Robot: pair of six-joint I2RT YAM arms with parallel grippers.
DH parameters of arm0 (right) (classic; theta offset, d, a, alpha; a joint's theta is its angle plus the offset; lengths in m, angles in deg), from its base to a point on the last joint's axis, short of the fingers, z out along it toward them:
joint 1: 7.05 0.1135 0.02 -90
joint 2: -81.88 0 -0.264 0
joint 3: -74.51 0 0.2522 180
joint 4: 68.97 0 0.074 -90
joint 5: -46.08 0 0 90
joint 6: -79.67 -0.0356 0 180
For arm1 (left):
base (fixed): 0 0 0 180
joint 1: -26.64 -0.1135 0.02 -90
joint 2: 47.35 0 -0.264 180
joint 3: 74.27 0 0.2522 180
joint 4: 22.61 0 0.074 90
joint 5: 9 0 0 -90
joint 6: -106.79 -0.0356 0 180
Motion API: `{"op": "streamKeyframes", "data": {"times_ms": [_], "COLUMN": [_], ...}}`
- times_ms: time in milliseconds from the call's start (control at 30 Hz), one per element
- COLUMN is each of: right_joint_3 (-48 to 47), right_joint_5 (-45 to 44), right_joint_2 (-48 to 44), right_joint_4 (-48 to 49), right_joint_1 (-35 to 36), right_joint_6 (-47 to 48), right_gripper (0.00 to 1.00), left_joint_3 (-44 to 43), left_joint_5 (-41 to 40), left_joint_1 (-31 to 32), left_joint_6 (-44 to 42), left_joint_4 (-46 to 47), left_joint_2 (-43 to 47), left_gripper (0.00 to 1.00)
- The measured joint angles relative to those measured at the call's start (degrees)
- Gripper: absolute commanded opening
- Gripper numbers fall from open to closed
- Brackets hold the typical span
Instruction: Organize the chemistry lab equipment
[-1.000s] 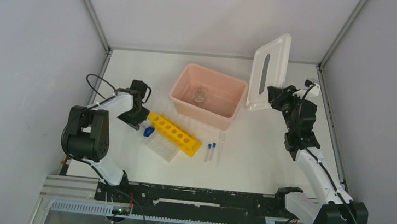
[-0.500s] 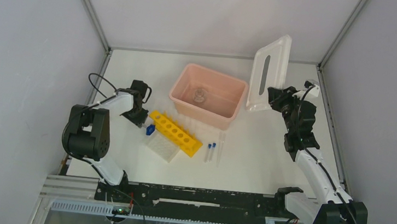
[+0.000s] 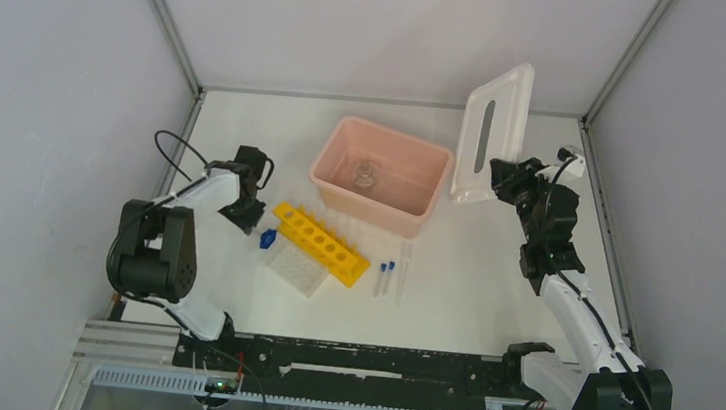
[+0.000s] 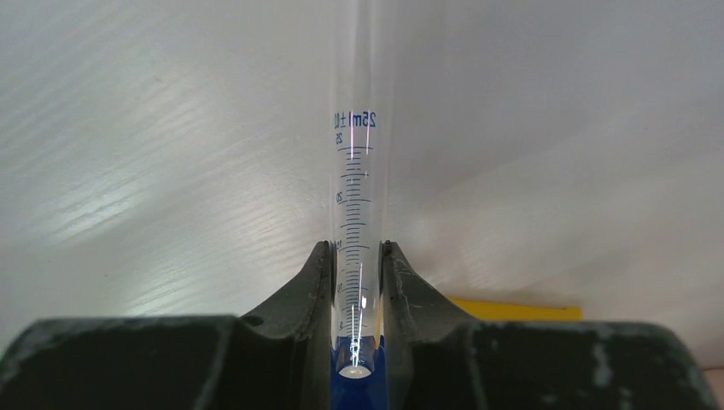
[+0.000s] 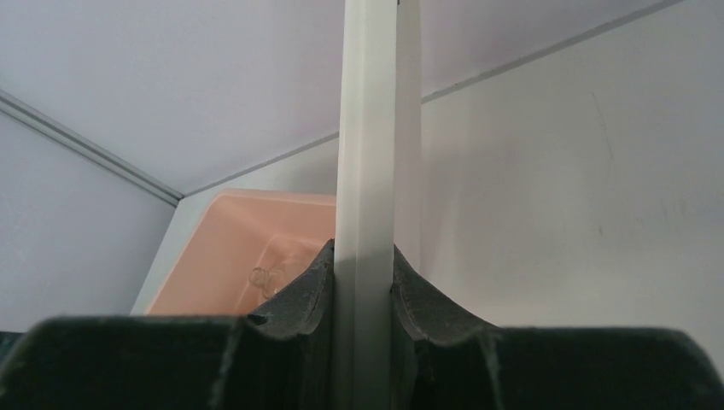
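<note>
My left gripper (image 3: 253,222) (image 4: 356,256) is shut on a thin clear tube with printed graduation marks (image 4: 356,171) and a blue base (image 3: 267,239), just left of the yellow tube rack (image 3: 320,244) (image 4: 512,309). A clear gridded well plate (image 3: 296,269) lies against the rack's near side. Two small blue-capped vials (image 3: 382,277) and another clear tube (image 3: 402,269) lie to the rack's right. Small round clear glassware (image 3: 366,176) (image 5: 265,278) sits inside the pink box (image 3: 369,206) (image 5: 230,248). My right gripper (image 3: 499,174) (image 5: 364,256) is shut on the white lid (image 3: 492,127) (image 5: 369,128), held upright.
The enclosure's grey walls stand close on the left, right and back. The pink box sits at the back centre of the white table (image 3: 473,276). The black rail (image 3: 364,361) with both arm bases runs along the near edge.
My left gripper has shut on the graduated tube and shifted slightly back and left, taking the blue base with it. The right arm and lid have not moved.
</note>
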Motion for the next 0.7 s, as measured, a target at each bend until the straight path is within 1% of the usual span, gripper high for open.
{"op": "streamKeyframes", "data": {"times_ms": [200,467,700], "right_joint_3": [0.00,0.00,0.00], "right_joint_5": [0.15,0.55,0.59], "right_joint_2": [0.00,-0.15,-0.90], "right_joint_4": [0.15,0.31,-0.04], "right_joint_1": [-0.20,-0.22,-0.22], "right_joint_6": [-0.17,-0.20,-0.20], "right_gripper": [0.00,0.00,0.00], "left_joint_3": [-2.01,-8.37,-15.61], "left_joint_5": [-4.42,-9.01,-10.86], "left_joint_1": [-0.17,-0.17,1.16], "left_joint_6": [-0.11,-1.44,-5.27], "left_joint_4": [-4.50,-8.17,-8.15], "left_joint_2": [7.21,12.00,14.62], "left_gripper": [0.00,0.00,0.00]}}
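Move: The pink box, where the held graduated cylinder is to go, has its middle about 14 cm ahead of the left hand and 24 cm to its right, some 3 cm higher. The yellow rack's middle is roughly 13 cm to the left hand's right and 2 cm back; the clear well plate is 10 cm right and 7 cm back. From the right hand, the box lies about 22 cm left, 6 cm ahead and 18 cm below. Upward, and quickly, the left hand carries the already pinched graduated cylinder some 16 cm, drifting about 4 cm forward and a little left, clear of the yellow rack's near end rather than across to the pink box yet. Its down-pointing fingers swing out forward by some 20 degrees, keeping their grip just above the blue base. The right hand keeps the box lid held up in place. ##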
